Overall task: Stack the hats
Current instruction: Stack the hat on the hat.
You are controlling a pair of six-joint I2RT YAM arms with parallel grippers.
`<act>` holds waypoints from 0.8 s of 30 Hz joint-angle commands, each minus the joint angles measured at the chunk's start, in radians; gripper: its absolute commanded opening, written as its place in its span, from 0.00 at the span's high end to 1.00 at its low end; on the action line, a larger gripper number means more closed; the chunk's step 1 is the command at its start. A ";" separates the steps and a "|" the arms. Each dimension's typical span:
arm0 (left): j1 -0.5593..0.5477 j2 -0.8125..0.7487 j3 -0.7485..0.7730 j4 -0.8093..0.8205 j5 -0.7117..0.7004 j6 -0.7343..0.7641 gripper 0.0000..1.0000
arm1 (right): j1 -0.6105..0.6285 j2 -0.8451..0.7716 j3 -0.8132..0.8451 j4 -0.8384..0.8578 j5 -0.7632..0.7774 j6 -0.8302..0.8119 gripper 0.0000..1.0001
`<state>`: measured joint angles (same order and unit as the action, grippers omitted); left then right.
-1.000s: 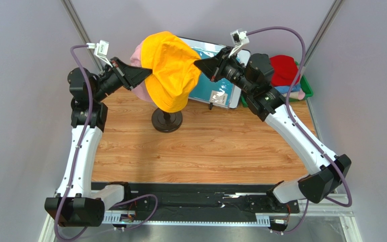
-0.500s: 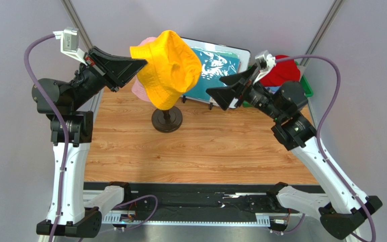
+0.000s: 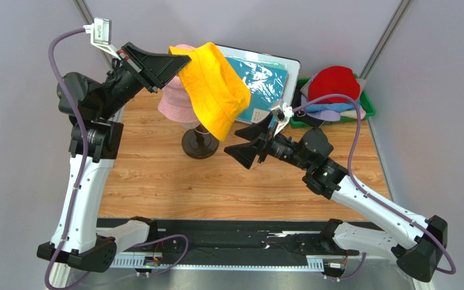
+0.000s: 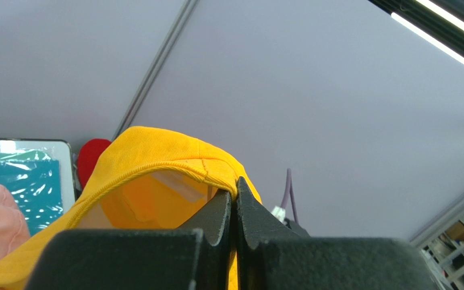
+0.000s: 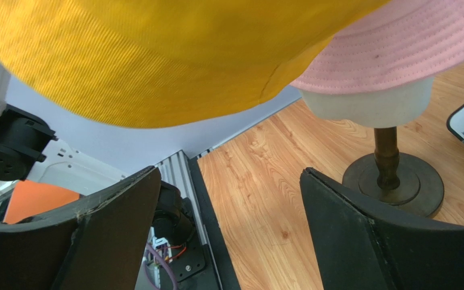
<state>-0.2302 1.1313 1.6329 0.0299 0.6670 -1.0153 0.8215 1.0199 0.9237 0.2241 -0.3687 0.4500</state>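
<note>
An orange-yellow hat (image 3: pixel 215 87) hangs in the air above the stand, pinched by its brim in my left gripper (image 3: pixel 183 60), which is shut on it. In the left wrist view the brim (image 4: pixel 174 172) runs into the closed tips (image 4: pixel 235 184). A pink hat (image 3: pixel 177 99) sits on the cream mannequin head (image 5: pixel 367 103), partly under the yellow one. My right gripper (image 3: pixel 249 140) is open and empty, low to the right of the stand, below the yellow hat's hanging edge (image 5: pixel 156 60). A red hat (image 3: pixel 335 81) tops a pile of other hats in the green bin (image 3: pixel 366 107).
The mannequin's dark round base (image 3: pixel 200 144) stands on the wooden table (image 3: pixel 246 181). A teal sheet in a white frame (image 3: pixel 264 75) leans at the back. Grey walls close in both sides. A black rail (image 3: pixel 228 241) runs along the near edge.
My right gripper let go of the yellow hat, opened and dropped away to the lower right. The left gripper lifted the hat by its brim and shifted it toward the back over the pink hat.
</note>
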 commanded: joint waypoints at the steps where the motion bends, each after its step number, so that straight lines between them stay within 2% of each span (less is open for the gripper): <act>1: -0.024 0.004 0.050 -0.059 -0.133 0.050 1.00 | 0.120 -0.047 -0.065 0.152 0.235 -0.065 0.07; 6: -0.072 0.042 0.068 -0.071 -0.165 0.060 1.00 | 0.249 -0.028 -0.036 0.132 0.516 -0.163 0.08; 11: -0.118 0.091 0.113 -0.091 -0.193 0.084 1.00 | 0.288 0.022 0.021 0.123 0.785 -0.233 0.13; 17: -0.146 0.131 0.143 -0.099 -0.202 0.092 1.00 | 0.288 0.100 0.066 0.211 0.982 -0.338 0.22; 20: -0.150 0.148 0.163 -0.111 -0.210 0.100 1.00 | 0.288 0.123 0.075 0.253 1.054 -0.376 0.32; 24: -0.150 0.191 0.220 -0.127 -0.192 0.101 1.00 | 0.288 0.157 0.107 0.276 1.131 -0.447 0.74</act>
<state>-0.3740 1.2980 1.7702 -0.0967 0.4686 -0.9321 1.1049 1.1568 0.9627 0.3874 0.6056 0.1032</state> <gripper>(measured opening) 0.008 0.425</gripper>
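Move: The left gripper already holds one end of the yellow hat's brim; the pink hat on the head lies about 18 cm ahead of it, 3 cm left and some 23 cm below. From the open right gripper, the yellow hat's middle is about 4 cm ahead, 6 cm left and 11 cm up, with its free brim hanging just ahead and left of the fingers. The pink hat is 22 cm ahead, 13 cm left, level; the blue-covered board is 38 cm ahead, 7 cm right and 22 cm lower. Dip the open right gripper slightly left, back and down, then sweep it forward about 8 cm with a little drift right, turning it clockwise some 40 degrees so the fingers come up to the hanging yellow brim, and bring them roughly half shut around it. Meanwhile keep the left pinch and carry the yellow hat forward about 5 cm and to the right. ##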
